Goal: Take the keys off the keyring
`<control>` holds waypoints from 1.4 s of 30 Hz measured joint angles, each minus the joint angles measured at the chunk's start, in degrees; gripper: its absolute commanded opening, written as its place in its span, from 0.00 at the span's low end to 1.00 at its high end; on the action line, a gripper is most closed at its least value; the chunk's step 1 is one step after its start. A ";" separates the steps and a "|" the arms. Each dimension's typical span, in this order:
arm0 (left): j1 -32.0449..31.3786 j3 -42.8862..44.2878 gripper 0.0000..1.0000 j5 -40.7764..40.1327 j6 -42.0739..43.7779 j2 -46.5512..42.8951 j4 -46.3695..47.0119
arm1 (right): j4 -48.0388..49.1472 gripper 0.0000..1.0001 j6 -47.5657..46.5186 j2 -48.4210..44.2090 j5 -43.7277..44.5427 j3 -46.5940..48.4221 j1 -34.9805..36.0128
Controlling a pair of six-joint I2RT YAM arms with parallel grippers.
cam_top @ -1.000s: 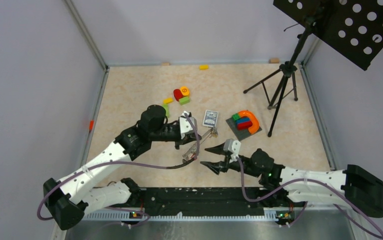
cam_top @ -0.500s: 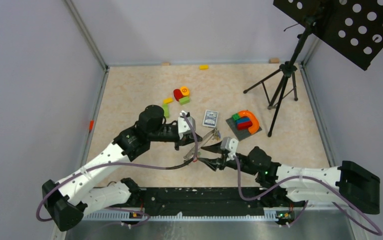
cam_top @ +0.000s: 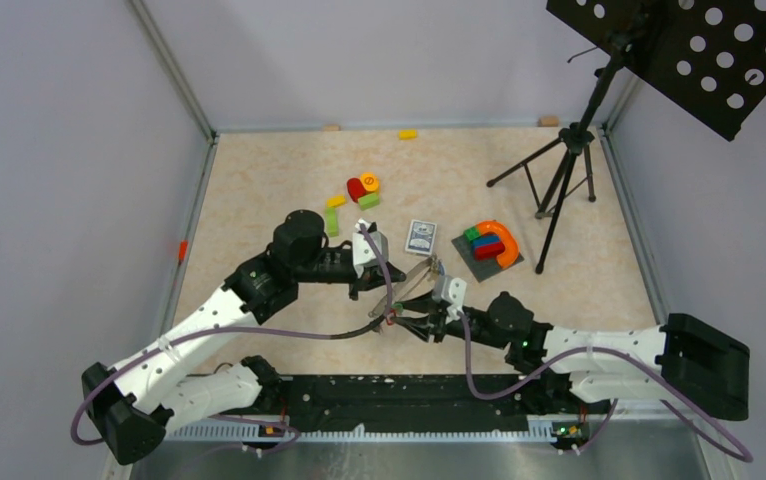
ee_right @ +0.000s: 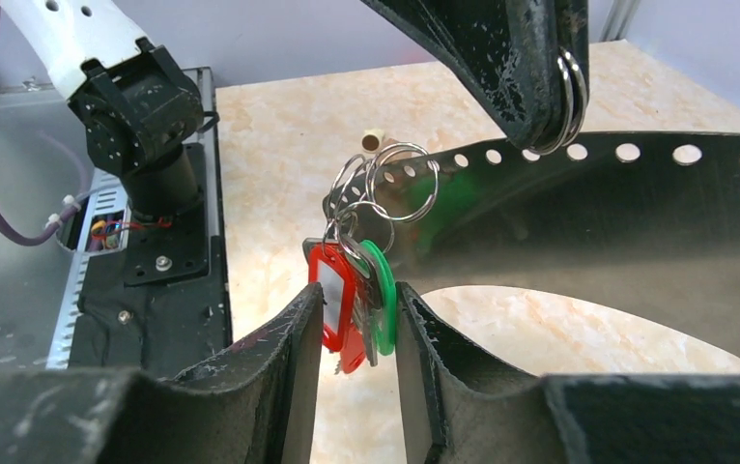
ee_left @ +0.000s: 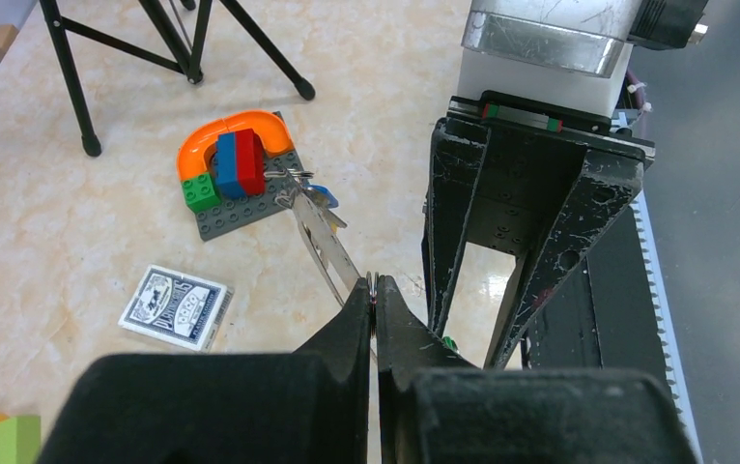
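My left gripper (ee_left: 373, 282) is shut on the keyring (ee_left: 323, 237), a thin grey loop held above the table, seen edge-on in the left wrist view and at the dark fingertips in the right wrist view (ee_right: 567, 97). Keys (ee_right: 349, 290) with a red and a green tag hang from small rings (ee_right: 397, 184) on it. My right gripper (ee_right: 358, 302) has its two fingers on either side of those tags, not yet closed on them. From above, the right gripper (cam_top: 399, 320) meets the loop's lower end (cam_top: 387, 312) just below the left gripper (cam_top: 391, 285). A blue-tagged key (ee_left: 320, 198) hangs at the loop's far end.
A playing-card box (cam_top: 420, 237) lies behind the grippers. A grey plate (cam_top: 471, 262) holds an orange arch (cam_top: 502, 238) and coloured blocks at the right. Toy blocks (cam_top: 362, 188) lie further back, and a black tripod stand (cam_top: 559, 170) is at the back right.
The right gripper has moved slightly left to the hanging keys and narrowed its jaws around the tags. The left gripper has kept its hold on the loop, hardly moving.
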 measured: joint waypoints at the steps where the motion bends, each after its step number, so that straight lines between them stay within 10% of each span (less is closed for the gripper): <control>1: 0.00 0.00 0.00 0.00 -0.02 -0.02 0.00 | 0.13 0.33 0.13 0.02 -0.09 0.02 0.00; 42: 0.00 -1.77 0.00 -0.09 -0.35 -2.29 0.15 | -11.32 0.00 3.72 -7.19 1.53 5.46 0.00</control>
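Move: The green tag hangs just past the right hand's parted fingertips, about 2 cm to its left and 1 cm above, level forward and back. The red tag hangs some 2 cm back from the green one and a touch lower; the middle of the grey metal band lies about 5 cm ahead of the right hand and 1 cm above it. From the left hand, the green tag lies about 6 cm back, 2 cm left and 7 cm below. Rising about 4 cm, the right fingers close and pinch the green tag while the left hand holds on. ##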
